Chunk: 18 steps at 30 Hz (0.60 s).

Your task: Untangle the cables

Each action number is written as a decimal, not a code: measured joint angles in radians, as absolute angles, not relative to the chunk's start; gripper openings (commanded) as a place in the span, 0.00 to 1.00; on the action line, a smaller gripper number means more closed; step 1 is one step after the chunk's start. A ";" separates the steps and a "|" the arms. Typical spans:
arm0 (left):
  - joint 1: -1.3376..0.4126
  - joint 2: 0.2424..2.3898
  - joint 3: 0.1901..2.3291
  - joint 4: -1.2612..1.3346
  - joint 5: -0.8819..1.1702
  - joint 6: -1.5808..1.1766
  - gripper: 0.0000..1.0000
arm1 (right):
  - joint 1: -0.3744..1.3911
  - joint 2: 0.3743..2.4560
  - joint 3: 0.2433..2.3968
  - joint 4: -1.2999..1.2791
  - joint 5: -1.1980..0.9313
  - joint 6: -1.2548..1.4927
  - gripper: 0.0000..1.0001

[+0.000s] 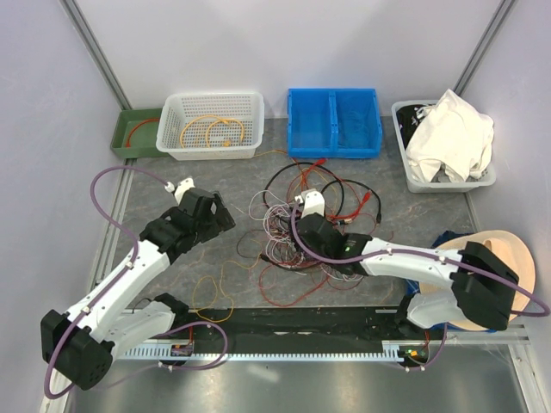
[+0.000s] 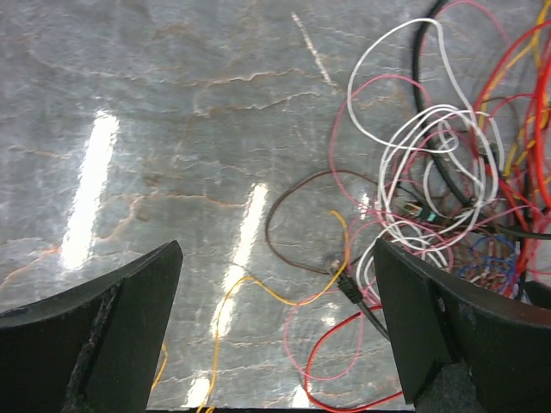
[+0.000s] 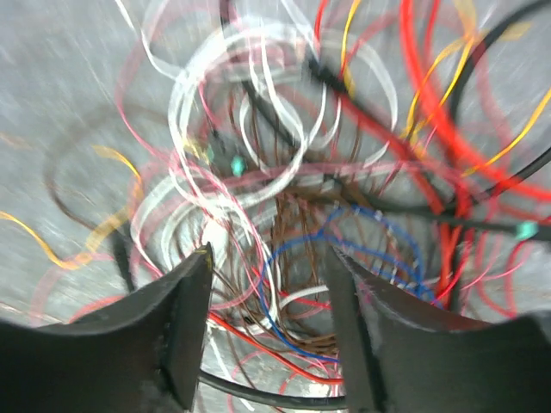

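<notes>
The cables lie in a jumble of red, white, black, pink, brown and blue wires at the table's middle. My right gripper is above the heap. In the blurred right wrist view its jaws stand apart, and brown, blue, red and white strands run beneath the gap without being pinched. My left gripper hovers just left of the heap. It is wide open above bare tabletop, where a yellow wire, a pink loop and a red loop stray out. White coils lie to its right.
Along the back stand a green tray with an orange cable, a white basket holding yellow wire, a blue bin and a grey bin of white cloth. A tan hat lies right. A black strip runs along the near edge.
</notes>
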<state>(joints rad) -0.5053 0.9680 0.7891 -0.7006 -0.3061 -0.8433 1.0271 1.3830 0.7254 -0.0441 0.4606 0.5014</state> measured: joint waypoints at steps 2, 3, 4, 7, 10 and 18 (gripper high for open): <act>-0.505 0.968 0.789 -0.683 -0.290 -0.844 0.99 | 1.020 1.350 0.763 -0.068 0.482 0.491 0.66; -0.505 0.967 0.788 -0.673 -0.283 -0.845 0.99 | 1.009 1.340 0.783 -0.073 0.488 0.486 0.66; -0.505 0.967 0.786 -0.666 -0.278 -0.845 1.00 | 0.992 1.333 0.800 -0.074 0.488 0.482 0.66; -0.505 0.964 0.778 -0.646 -0.260 -0.845 1.00 | 0.893 1.342 0.834 -0.074 0.467 0.482 0.65; -0.505 0.960 0.764 -0.627 -0.240 -0.845 0.99 | 0.763 1.418 0.861 -0.068 0.451 0.482 0.64; -0.505 0.937 0.728 -0.603 -0.192 -0.845 1.00 | 0.670 1.709 1.006 -0.080 0.405 0.467 0.61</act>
<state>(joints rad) -0.5053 0.9375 0.7277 -0.6029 -0.1921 -0.8452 0.6701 1.7088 1.0058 -0.0803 0.4046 0.4675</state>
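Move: The thick red cable at the far side of the tangle lies about 13 cm ahead of the right hand, 5 cm to its right and 8 cm below. The white coil is roughly 3 cm ahead and 5 cm left of that hand, and the red plug some 10 cm ahead and 20 cm right, both also about 8 cm down. From the left hand, the red cable is some 12 cm ahead, 23 cm right and 13 cm below. Towards the thick red cable, the right hand goes forward about 13 cm and some 5 cm right, in an arc: it first rises roughly 5 cm over the tangle, then sinks to a little below its starting height. The wrist turns about 15 degrees clockwise while the fingers stay part open. The empty left hand drifts 2 cm right, fingers wide. ##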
